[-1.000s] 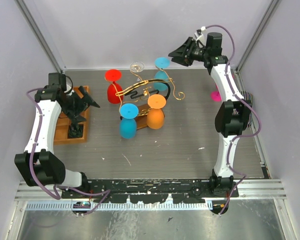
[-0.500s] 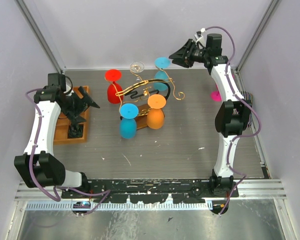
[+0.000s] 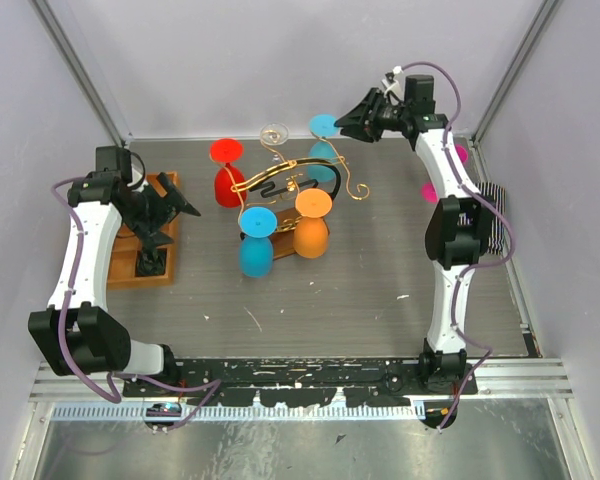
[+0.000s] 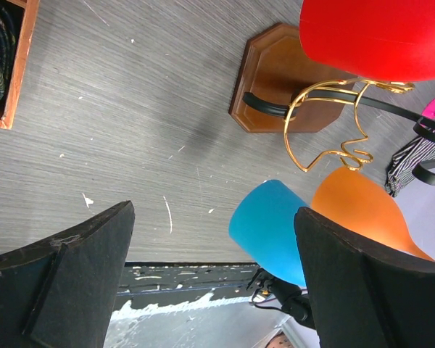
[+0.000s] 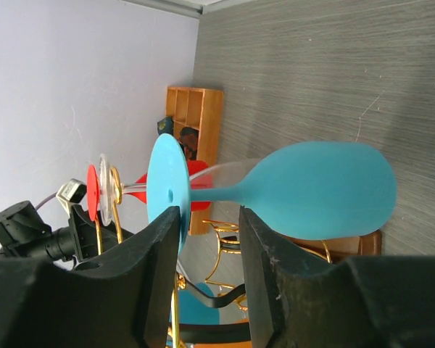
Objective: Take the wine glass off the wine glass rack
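The wine glass rack (image 3: 290,185) stands mid-table, gold wire over a black bar and a wooden base (image 4: 275,80). Several glasses hang from it upside down: red (image 3: 227,180), clear (image 3: 274,133), teal (image 3: 324,128), blue (image 3: 256,250) and orange (image 3: 311,232). My right gripper (image 3: 348,120) is at the rack's far right, beside the teal wine glass (image 5: 319,190). Its jaws are open and narrow, with the teal stem just past the fingertips (image 5: 167,221), between foot disc and bowl. My left gripper (image 3: 180,206) hangs wide open and empty at the left, over the tray.
An orange-brown compartment tray (image 3: 167,181) with dark items lies at the left under the left arm. A pink object (image 3: 432,188) sits at the right wall behind the right arm. The enclosure walls stand close behind the rack.
My right gripper has moved down to the teal glass's foot, and its jaws have narrowed a little. The left arm and the glasses have not moved.
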Controlling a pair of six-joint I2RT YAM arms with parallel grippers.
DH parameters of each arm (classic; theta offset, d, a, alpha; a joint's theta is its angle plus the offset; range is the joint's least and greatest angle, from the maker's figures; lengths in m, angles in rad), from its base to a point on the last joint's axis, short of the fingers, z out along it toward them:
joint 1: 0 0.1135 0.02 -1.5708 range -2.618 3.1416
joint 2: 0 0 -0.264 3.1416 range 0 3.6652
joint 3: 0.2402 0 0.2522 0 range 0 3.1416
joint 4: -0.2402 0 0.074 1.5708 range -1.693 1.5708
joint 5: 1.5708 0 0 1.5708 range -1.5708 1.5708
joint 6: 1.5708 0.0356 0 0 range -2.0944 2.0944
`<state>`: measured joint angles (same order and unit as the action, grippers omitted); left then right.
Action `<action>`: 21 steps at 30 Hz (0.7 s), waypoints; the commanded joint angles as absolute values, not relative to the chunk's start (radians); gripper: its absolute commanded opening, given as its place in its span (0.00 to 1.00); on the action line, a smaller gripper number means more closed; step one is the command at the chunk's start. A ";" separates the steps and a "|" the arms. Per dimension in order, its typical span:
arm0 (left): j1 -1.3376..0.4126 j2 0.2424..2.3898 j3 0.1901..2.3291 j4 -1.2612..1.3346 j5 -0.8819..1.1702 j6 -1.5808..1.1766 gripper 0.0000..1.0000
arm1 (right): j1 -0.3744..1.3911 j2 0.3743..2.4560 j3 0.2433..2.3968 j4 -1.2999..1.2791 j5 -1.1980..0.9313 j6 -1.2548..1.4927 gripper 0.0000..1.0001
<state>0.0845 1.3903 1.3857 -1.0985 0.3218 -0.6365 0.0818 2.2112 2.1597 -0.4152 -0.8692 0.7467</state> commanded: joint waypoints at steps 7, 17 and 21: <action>0.087 1.384 1.381 -1.084 0.331 -0.617 0.98 | 0.111 2.212 2.215 -0.344 -0.907 0.789 0.13; 0.088 1.385 1.374 -1.085 0.333 -0.613 0.98 | 0.109 2.158 2.155 -0.267 -0.941 0.839 0.01; 0.088 1.382 1.377 -1.089 0.332 -0.611 0.98 | 0.108 2.140 2.126 -0.189 -0.983 0.905 0.01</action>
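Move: The right hand is just to the right of the far light-blue wine glass: the middle of its foot is about 4 cm left, level fore and aft and 1 cm above. The clear glass's foot is some 13 cm left and 2 cm back, the red one's about 21 cm left and 5 cm back, and the orange one's about 5 cm left and 16 cm back, all near hand height. From the left hand, the light-blue foot is roughly 20 cm ahead, 28 cm right and 7 cm up. The right hand, fingers half open with one above and one below the rim of the light-blue glass's foot, slides about 2 cm left onto the rim, dipping about 1 cm at first and then rising some 2 cm to bring the fingertips level with the disc. As it moves the fingers close to nearly shut and pinch the foot's near (right-hand) edge, the wrist rolling only some 5 degrees, and then the hand all but stops and keeps that pinch. ##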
